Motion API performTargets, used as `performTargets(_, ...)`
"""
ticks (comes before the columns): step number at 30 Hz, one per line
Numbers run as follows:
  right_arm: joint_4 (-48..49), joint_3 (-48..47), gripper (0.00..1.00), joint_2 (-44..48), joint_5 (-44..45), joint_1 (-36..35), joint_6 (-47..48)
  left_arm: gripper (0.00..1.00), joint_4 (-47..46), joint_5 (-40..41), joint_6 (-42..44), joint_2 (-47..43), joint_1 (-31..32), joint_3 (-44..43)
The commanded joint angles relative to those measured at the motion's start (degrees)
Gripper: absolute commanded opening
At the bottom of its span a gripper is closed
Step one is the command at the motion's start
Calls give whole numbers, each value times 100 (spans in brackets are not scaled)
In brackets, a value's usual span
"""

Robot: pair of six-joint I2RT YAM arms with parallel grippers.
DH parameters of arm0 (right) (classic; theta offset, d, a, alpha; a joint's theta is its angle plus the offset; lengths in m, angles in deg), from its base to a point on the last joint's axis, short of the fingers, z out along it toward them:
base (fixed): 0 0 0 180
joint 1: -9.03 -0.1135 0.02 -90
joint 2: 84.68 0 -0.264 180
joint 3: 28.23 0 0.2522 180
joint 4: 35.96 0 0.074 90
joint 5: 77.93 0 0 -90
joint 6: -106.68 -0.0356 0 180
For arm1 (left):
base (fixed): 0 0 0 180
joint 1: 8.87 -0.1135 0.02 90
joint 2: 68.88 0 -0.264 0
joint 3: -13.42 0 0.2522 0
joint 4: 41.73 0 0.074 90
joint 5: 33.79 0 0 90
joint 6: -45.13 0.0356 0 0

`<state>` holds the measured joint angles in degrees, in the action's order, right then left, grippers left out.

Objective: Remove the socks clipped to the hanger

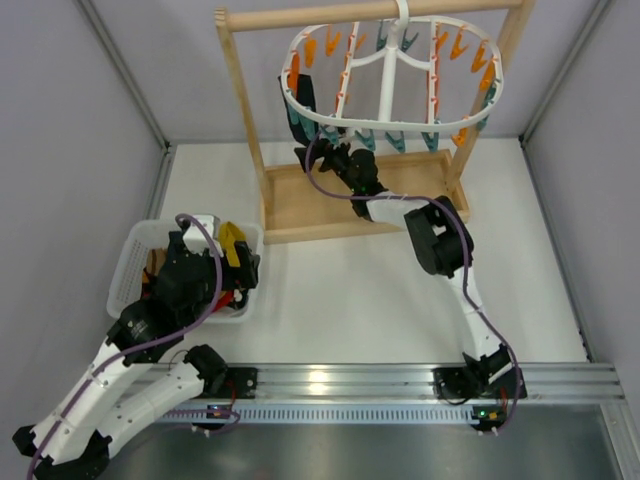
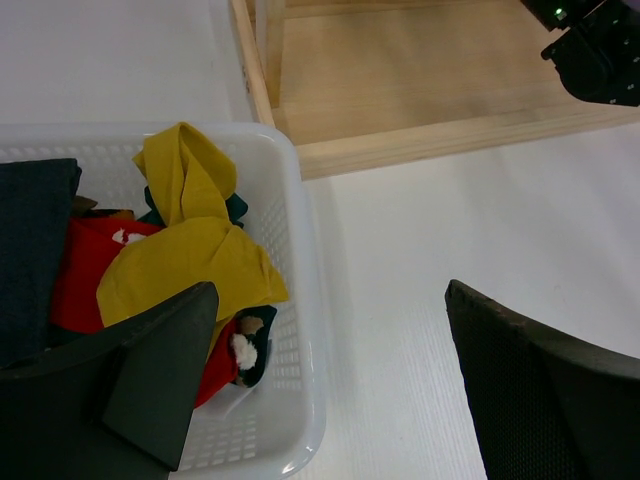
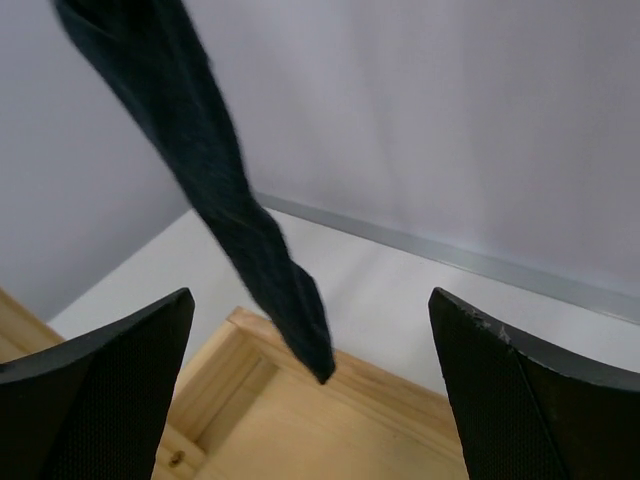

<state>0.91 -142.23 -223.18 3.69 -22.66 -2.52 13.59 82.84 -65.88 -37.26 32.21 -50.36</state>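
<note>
The white oval hanger (image 1: 395, 125) hangs from a wooden rack, ringed with orange and teal clips. One dark sock (image 1: 303, 98) is still clipped at its left end; in the right wrist view this sock (image 3: 225, 190) hangs limp, its tip between and beyond my fingers. My right gripper (image 1: 318, 160) (image 3: 315, 390) is open just below it, not touching. Yellow (image 2: 190, 240), red (image 2: 85, 270) and dark navy (image 2: 35, 250) socks lie in a white basket (image 2: 295, 330). My left gripper (image 1: 225, 262) (image 2: 330, 390) is open and empty over the basket's right rim.
The wooden rack (image 1: 240, 100) has a tray-like base (image 1: 300, 210) (image 3: 350, 430) under the hanger, with uprights at both ends. The basket (image 1: 135, 240) stands at the left near my left arm. Grey walls enclose the table on three sides.
</note>
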Motion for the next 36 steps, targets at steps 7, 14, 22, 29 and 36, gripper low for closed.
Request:
performTargets(7,25,-865,74,-266,-559,57,514,99,-96,17,45,-33,-4,1)
performTargets(14,693,-382,54,121,-744,-22,505,99,-96,26,45,-77,-4,1)
performTargets(22,1703,777,0,840,-1016,-189,181,99,-104,52,54,-59,-4,10)
performTargets(29,3126,2489,0,1641,-1130,-374,-540,99,-96,105,54,-77,-4,10)
performTargets(36,3805,3790,0,2388,-1438,-383,-1305,99,-95,184,54,-85,-4,10)
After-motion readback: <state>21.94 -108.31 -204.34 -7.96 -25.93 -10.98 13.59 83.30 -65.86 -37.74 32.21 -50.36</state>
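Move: The black sock hangs from the hanger rim right at the right hand's open fingers: its toe is about level with the pads, its middle some 9 cm above, barely 1 cm ahead and 1 cm left. The frame's left post stands about 14 cm left and 2 cm ahead. The hanger's centre is roughly 20 cm right, 3 cm ahead and 20 cm up. From the left hand, the sock lies about 36 cm ahead, 16 cm right and 3 cm up. The right hand dips a couple of centimetres and edges slightly forward and left around the lower end of the hanging black sock, then comes back up to its old height while its wide-open fingers shut fully and pinch the toe end. Already easing back as they close, it then draws the sock back towards the robot at growing speed, about 15 cm in all and 2 to 3 cm higher by the end, while turning some 15 degrees counter-clockwise and keeping the pinch. ##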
